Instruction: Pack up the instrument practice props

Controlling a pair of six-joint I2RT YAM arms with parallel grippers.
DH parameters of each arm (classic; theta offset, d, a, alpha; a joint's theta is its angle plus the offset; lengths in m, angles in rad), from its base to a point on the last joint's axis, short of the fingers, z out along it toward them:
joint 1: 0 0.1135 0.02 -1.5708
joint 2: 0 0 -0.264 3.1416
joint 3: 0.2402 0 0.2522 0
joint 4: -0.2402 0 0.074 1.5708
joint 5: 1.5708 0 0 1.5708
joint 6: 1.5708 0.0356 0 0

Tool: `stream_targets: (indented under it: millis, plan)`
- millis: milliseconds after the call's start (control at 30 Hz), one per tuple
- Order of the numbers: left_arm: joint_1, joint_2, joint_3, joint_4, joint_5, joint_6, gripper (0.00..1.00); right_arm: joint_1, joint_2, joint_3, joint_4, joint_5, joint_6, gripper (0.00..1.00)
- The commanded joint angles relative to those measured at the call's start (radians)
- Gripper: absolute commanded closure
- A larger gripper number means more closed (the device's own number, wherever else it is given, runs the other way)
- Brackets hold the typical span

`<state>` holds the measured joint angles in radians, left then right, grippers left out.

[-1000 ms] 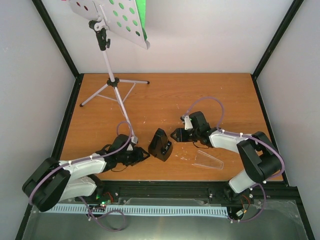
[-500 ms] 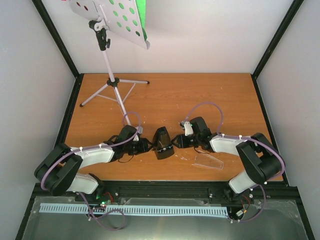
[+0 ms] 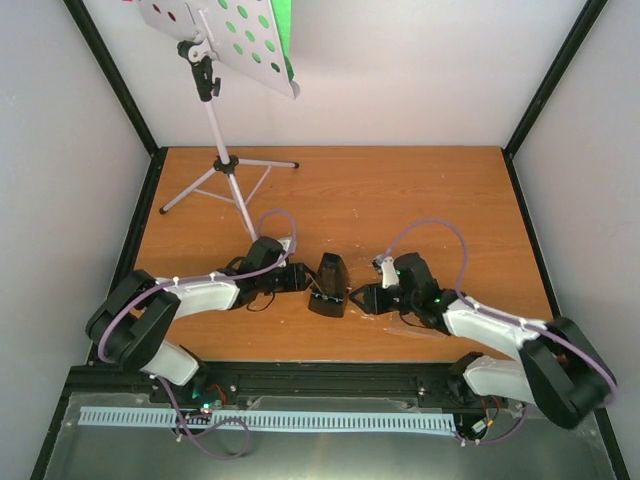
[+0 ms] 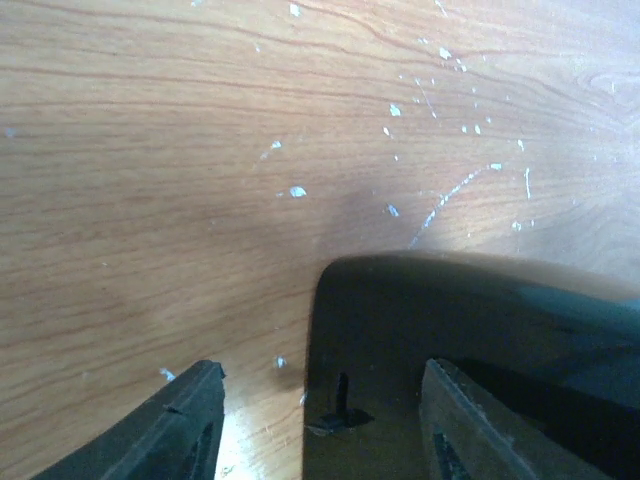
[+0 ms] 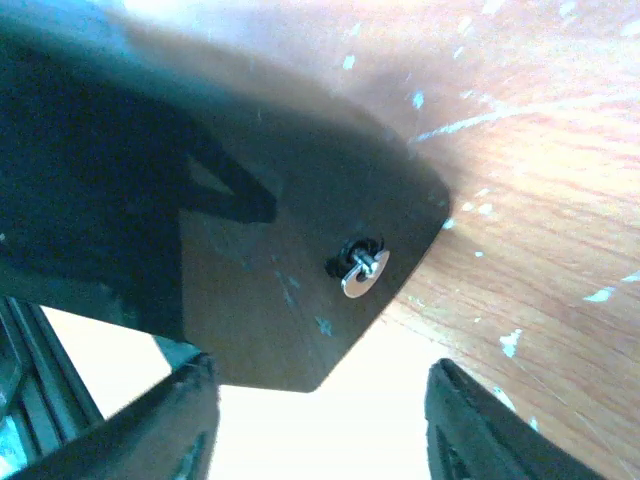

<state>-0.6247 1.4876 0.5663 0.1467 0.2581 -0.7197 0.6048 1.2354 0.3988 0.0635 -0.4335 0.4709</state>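
Observation:
The small black pyramid metronome [image 3: 328, 284] stands on the wooden table between both grippers. My left gripper [image 3: 298, 278] is at its left side, open; in the left wrist view [image 4: 320, 430] the metronome's dark edge [image 4: 450, 340] lies between the fingers, with bare wood beside the left finger [image 4: 180, 425]. My right gripper [image 3: 362, 298] is at its right side, open; in the right wrist view [image 5: 320, 430] the metronome's base [image 5: 260, 260], with a silver key [image 5: 360, 272], sits just ahead of the jaws. The music stand [image 3: 226, 36] stands at the back left with a green sheet [image 3: 283, 24].
The stand's silver tripod legs [image 3: 222, 185] spread over the back left of the table. A clear plastic cover [image 3: 402, 318] lies mostly under my right arm. Black frame rails [image 3: 330, 378] line the near edge and white walls close in the sides.
Both grippers have shifted beside the metronome: the left reached forward to its left side, the right arm swung nearer and over the clear cover. The metronome shifted slightly.

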Motion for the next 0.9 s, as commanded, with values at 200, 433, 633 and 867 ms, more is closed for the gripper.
stream_targets:
  millis: [200, 433, 633, 867]
  plan:
    - [0.178, -0.225, 0.089, -0.183, 0.015, 0.086, 0.07, 0.004, -0.427, 0.006, -0.183, 0.174, -0.078, 0.09]
    - [0.359, -0.317, 0.417, -0.454, 0.228, 0.298, 0.01, 0.004, -0.513, 0.060, 0.040, -0.014, -0.234, 0.00]
    - [0.489, -0.346, 0.571, -0.504, 0.225, 0.441, 0.01, 0.006, -0.374, 0.128, 0.247, -0.136, -0.366, 0.00]
    - [0.504, -0.417, 0.406, -0.337, 0.066, 0.554, 0.01, 0.033, -0.170, 0.204, 0.288, -0.222, -0.492, 0.00]
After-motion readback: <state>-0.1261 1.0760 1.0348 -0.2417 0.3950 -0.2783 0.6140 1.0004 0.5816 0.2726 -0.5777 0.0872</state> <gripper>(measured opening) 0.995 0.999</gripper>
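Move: The music stand's pole rises some 15 cm ahead and 15 cm to the left of the left gripper. Its nearest foot lies about 8 cm to that gripper's left, level with it. The black metronome sits between the hands, 4 cm right and 2 cm back from the left one; from the right gripper it is about 5 cm left and 2 cm ahead, at hand height. The clear tray lies 13 cm to the right gripper's right, 4 cm back. Bring both grippers away from the metronome's sides, opening their half-open fingers fully. Lift the left one fast, almost 30 cm, while swinging it left and somewhat forward towards the stand's pole, fingertips tilting up. Raise the right one about 20 cm, easing slightly right at first, then left over the metronome's near side, tipping its fingers up some 45 degrees. ##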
